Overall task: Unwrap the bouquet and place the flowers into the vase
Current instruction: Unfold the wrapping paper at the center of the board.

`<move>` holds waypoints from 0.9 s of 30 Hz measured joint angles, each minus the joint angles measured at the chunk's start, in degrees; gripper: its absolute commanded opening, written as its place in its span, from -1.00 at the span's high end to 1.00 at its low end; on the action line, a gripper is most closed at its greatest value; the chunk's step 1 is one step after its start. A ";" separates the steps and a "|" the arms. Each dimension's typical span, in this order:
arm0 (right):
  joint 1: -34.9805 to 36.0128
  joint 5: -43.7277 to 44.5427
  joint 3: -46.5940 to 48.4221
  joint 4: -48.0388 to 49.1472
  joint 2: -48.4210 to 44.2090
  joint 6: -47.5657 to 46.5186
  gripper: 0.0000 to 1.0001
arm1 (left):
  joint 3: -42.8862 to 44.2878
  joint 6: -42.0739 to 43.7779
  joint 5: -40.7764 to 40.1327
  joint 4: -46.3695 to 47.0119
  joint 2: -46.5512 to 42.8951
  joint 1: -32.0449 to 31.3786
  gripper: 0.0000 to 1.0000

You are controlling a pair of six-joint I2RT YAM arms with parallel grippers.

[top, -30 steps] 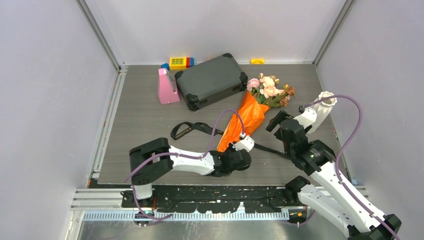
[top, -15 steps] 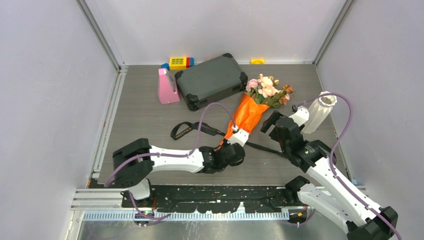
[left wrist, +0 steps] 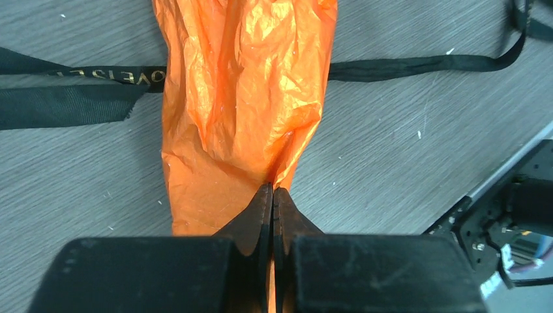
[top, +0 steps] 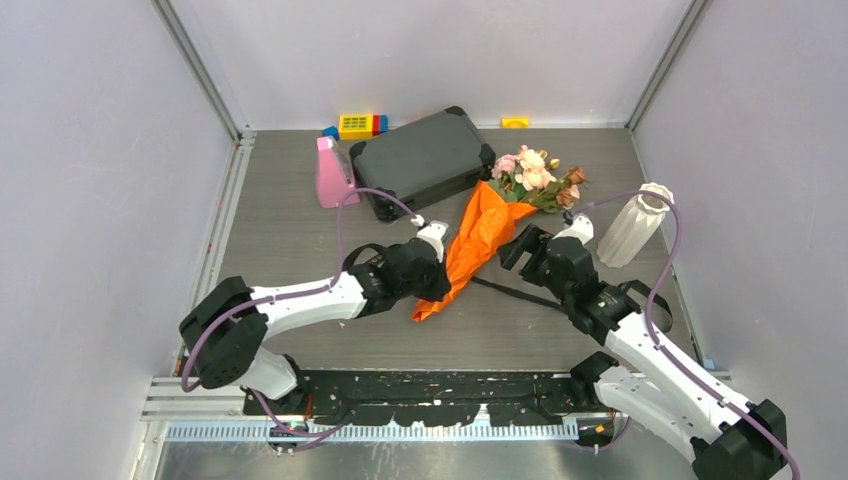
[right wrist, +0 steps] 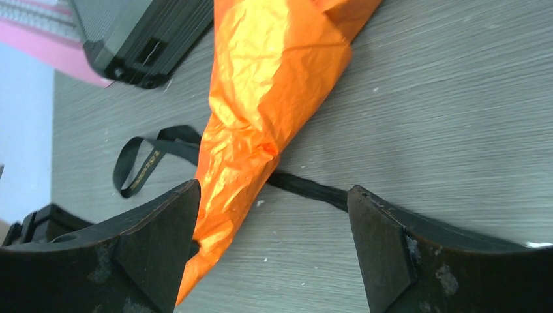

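The bouquet's orange paper (top: 480, 232) lies across the middle of the table, its narrow end toward me. My left gripper (top: 440, 282) is shut on the paper's lower edge (left wrist: 241, 117), the fingertips (left wrist: 264, 199) pressed together with paper between them. The flowers (top: 537, 180), pink roses with green leaves, stick out of the wide far end. The black ribbon (left wrist: 65, 85) lies flat under the paper. My right gripper (top: 518, 248) hangs open just right of the paper (right wrist: 274, 85), holding nothing. The white vase (top: 635, 225) stands upright at the right.
A dark hard case (top: 422, 160) lies behind the bouquet, close to the flowers. A pink wedge (top: 334, 175) stands left of it. Coloured blocks (top: 358, 124) and a yellow piece (top: 515, 122) sit by the back wall. The ribbon's loop (top: 362, 258) trails left.
My left gripper has shut on the paper and swung left and away from me, dragging the narrow end with it. My right arm has moved left, away from the vase.
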 measured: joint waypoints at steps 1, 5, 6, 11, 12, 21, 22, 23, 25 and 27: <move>0.00 -2.05 -1.25 2.36 0.22 0.61 -0.76 | -0.48 -0.83 2.01 0.26 -0.31 1.09 1.00; 0.00 -7.50 -4.94 9.18 3.26 3.82 -0.71 | -0.70 -2.78 6.43 1.05 -1.33 2.78 1.00; 0.02 -8.57 -5.77 10.75 4.39 4.72 -0.63 | -0.83 -3.15 7.37 1.42 -1.84 3.08 1.00; 0.00 -9.84 -7.52 14.69 8.94 8.83 -0.49 | -1.46 -4.63 10.56 2.25 -4.85 4.26 1.00; 0.02 -9.81 -7.52 15.43 9.70 9.44 -0.48 | -1.51 -4.87 11.04 2.40 -5.16 4.55 1.00; 0.13 -9.64 -7.52 21.46 15.19 13.05 -0.36 | -3.98 -7.56 13.99 5.07 -5.46 6.40 1.00; 0.13 -9.64 -7.52 21.97 15.63 13.40 -0.36 | -4.00 -7.65 14.21 5.22 -5.46 6.49 1.00; 0.17 -9.66 -7.52 22.53 15.98 13.62 -0.35 | -4.02 -7.78 14.38 5.35 -5.46 6.51 1.00; 0.26 -9.66 -7.78 24.35 16.81 14.21 -0.33 | -4.02 -8.33 14.88 6.03 -5.46 6.51 1.00; 0.46 -9.66 -8.35 26.25 17.75 14.95 -0.29 | -4.07 -8.68 15.34 6.60 -5.46 6.51 1.00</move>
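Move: My left hand already pinches the lower edge of the orange wrapping paper, whose middle lies about 10 cm ahead, 8 cm right and slightly below. From my open right hand, that middle is some 5 cm ahead, 7 cm left and 9 cm down. The black ribbon emerges from under the paper about 6 cm left, 2 cm ahead and 12 cm below. The flowers lie some 19 cm ahead and 5 cm right, 7 cm lower; the vase stands 6 cm ahead, 22 cm right. I sweep my right hand left and down, about 6 cm each way, to the narrow middle of the wrapping paper, then ease it a little forward while its fingers roll some 15 degrees, left side rising, and partly close. My left hand keeps its pinch on the paper's lower edge and draws it up about 3.5 cm, rolling its left side down some 15 degrees. ##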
